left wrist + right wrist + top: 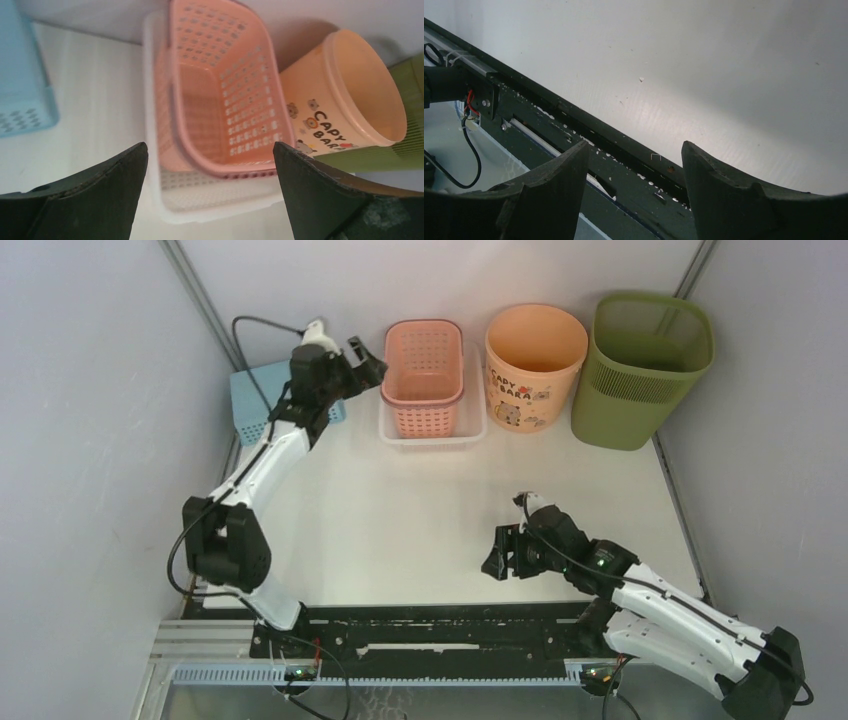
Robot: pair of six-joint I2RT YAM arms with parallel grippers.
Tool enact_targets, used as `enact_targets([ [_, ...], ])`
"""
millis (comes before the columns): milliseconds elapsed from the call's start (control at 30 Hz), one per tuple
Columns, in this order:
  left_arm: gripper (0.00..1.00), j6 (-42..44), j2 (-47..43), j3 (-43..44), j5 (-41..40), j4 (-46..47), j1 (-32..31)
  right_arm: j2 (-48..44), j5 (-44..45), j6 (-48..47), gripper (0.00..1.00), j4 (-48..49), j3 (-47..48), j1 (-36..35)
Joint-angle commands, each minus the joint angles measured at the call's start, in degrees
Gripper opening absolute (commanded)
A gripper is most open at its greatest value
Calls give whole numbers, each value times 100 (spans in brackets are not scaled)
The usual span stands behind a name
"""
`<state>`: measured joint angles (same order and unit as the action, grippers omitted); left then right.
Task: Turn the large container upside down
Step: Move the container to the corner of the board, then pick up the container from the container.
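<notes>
The large container (650, 370) is an olive-green bin with a mesh upper band. It stands upright at the back right corner, mouth up. In the left wrist view only a strip of the large container (406, 150) shows behind the peach bucket. My left gripper (366, 360) hovers at the back left, just left of the pink basket and far from the bin. Its jaws are open and hold nothing (209, 146). My right gripper (497, 558) sits low over the near middle of the table, open and empty (635, 143), facing the front rail.
A peach cartoon-print bucket (535, 365) stands just left of the bin. A pink basket (425, 375) sits nested in a white basket (432, 437). A blue basket (258, 400) lies at the back left. Grey walls close in both sides; a black rail (574, 120) runs along the near edge.
</notes>
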<state>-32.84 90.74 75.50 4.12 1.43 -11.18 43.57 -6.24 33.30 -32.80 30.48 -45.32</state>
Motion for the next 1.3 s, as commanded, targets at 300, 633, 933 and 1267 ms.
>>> enact_targets([
  [300, 100, 1762, 2530, 4230, -1280, -3292, -715, -972, 228, 378, 76, -85, -141, -242],
  [633, 91, 1749, 3239, 4581, -1273, -3265, -737, -944, 207, 440, 75, 42, -261, -284],
  [933, 42, 1602, 3579, 4866, -1186, -3230, -736, -871, 237, 435, 74, 77, -314, -284],
  [1267, 0, 1606, 3822, 5302, -1201, -3448, -736, -890, 228, 463, 74, 87, -376, -284],
])
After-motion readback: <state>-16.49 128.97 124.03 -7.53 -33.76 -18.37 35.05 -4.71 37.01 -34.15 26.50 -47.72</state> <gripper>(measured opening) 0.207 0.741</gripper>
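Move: The pink basket's middle lies about 11 cm ahead of the left hand, 11 cm to its right and 19 cm below. The basket stands in the white basket, whose middle is 2 cm farther right and 23 cm below the hand. The blue basket sits 10 cm ahead and 18 cm left of the hand, the orange bin 14 cm ahead and 33 cm right. From the right hand, the pink basket is roughly 45 cm ahead and 14 cm left. The pink basket's left rim is what the left hand goes for: it swings forward and right while rising slightly, then sinks some 15 cm onto the rim, its left side rolling up and its fingers tipping down about 20 degrees. The wide-open fingers then close across the rim and pinch it, one inside and one outside, easing slightly forward. ##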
